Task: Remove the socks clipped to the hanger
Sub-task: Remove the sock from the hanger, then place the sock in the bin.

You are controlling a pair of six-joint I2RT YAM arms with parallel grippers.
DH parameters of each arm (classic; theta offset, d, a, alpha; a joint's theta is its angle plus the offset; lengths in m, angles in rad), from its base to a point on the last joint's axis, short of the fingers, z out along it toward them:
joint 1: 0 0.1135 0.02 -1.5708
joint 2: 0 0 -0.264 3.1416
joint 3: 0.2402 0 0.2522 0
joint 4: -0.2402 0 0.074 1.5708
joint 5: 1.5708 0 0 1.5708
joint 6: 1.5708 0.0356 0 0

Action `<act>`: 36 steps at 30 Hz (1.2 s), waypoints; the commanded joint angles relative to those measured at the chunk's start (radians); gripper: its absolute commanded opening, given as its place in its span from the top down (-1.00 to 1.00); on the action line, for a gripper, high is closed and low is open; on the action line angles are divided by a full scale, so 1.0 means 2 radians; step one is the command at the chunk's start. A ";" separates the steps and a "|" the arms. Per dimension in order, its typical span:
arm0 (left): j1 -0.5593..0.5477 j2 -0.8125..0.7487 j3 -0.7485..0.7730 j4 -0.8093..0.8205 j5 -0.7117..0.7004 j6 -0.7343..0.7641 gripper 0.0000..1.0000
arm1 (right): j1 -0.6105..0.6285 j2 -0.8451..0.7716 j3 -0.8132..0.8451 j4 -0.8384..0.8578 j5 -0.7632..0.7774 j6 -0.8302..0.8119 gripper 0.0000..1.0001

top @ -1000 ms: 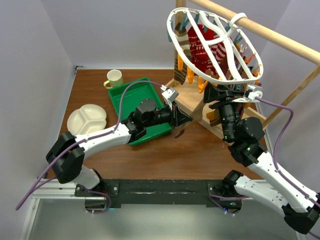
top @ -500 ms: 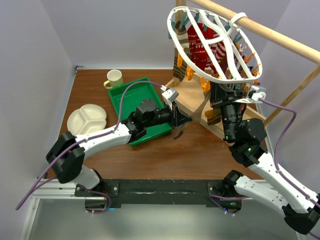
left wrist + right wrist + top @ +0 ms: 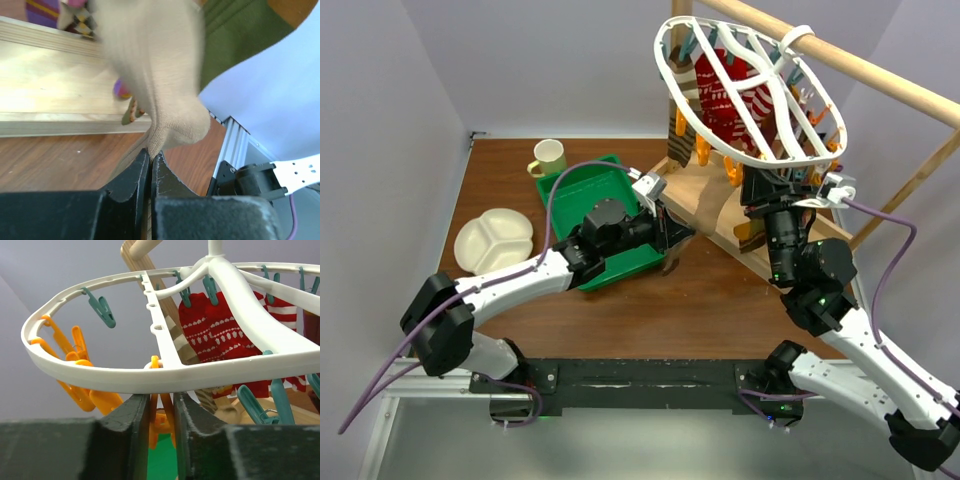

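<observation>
The white oval hanger [image 3: 661,55] hangs from the wooden rail, with red patterned socks [image 3: 725,100] clipped under it. My right gripper [image 3: 763,188] reaches up just beneath its rim [image 3: 200,377]. Its jaws are shut on the two handles of an orange clip [image 3: 161,412]. In the right wrist view a red sock [image 3: 220,332] hangs behind the ribs. My left gripper [image 3: 676,240] is beside the stand and shut on a tan sock [image 3: 160,75], pinching its edge; the sock looks blurred.
A green tray [image 3: 582,195] lies under the left arm. A pale mug [image 3: 549,157] and a white divided plate [image 3: 495,240] stand to the left. The wooden stand's base [image 3: 705,200] and slanted rail [image 3: 880,75] fill the back right. Teal clips [image 3: 102,305] dangle from the rim.
My right gripper has moved up under the hanger rim and closed on the orange clip. The left arm has shifted slightly left, with the tan sock still in its grip.
</observation>
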 commanded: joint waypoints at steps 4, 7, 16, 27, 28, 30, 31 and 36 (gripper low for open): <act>-0.002 -0.042 -0.012 0.013 -0.048 0.007 1.00 | 0.000 -0.012 0.012 -0.029 0.017 0.013 -0.43; -0.002 -0.042 -0.011 0.013 -0.049 0.007 1.00 | 0.000 -0.019 0.008 -0.048 0.013 0.023 -0.63; -0.002 -0.057 -0.015 0.003 -0.080 0.010 1.00 | 0.000 -0.065 -0.023 -0.109 0.013 0.053 -0.71; 0.029 -0.079 -0.008 -0.053 -0.212 -0.006 1.00 | 0.000 -0.124 -0.074 -0.187 0.026 0.077 -0.79; 0.034 -0.078 -0.007 -0.063 -0.227 -0.009 1.00 | 0.001 -0.131 -0.078 -0.190 0.026 0.078 -0.79; 0.057 -0.077 -0.009 -0.070 -0.236 -0.017 1.00 | 0.001 -0.134 -0.080 -0.191 0.025 0.077 -0.81; 0.064 -0.076 -0.011 -0.073 -0.237 -0.026 1.00 | 0.000 -0.135 -0.080 -0.191 0.025 0.077 -0.81; 0.103 -0.056 -0.014 -0.065 -0.253 -0.024 1.00 | 0.000 -0.124 -0.076 -0.207 0.016 0.073 -0.81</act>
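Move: The left hand keeps its pinch on the beige sock; the green tray's middle lies about 18 cm ahead of it, 20 cm to its left and 25 cm below. From that hand the wooden box is some 24 cm ahead, 18 cm right and 24 cm down, and the clip in the right fingers about 2 cm ahead, 8 cm right and 19 cm up. For the right hand, that orange clip is right at the fingertips, the next orange clip about 4 cm ahead and 8 cm left, level. The right fingers open wide and let go of the orange clip under the hanger's near rim, then the hand sinks about 10 cm while drawing a little back and right, its fingertips tipping down. The left hand, still pinching the sock, first eases a couple of centimetres left and up, then swings left and forward towards the green tray, ever faster, coming back down to about its starting height and turning some 35 degrees counter-clockwise. ##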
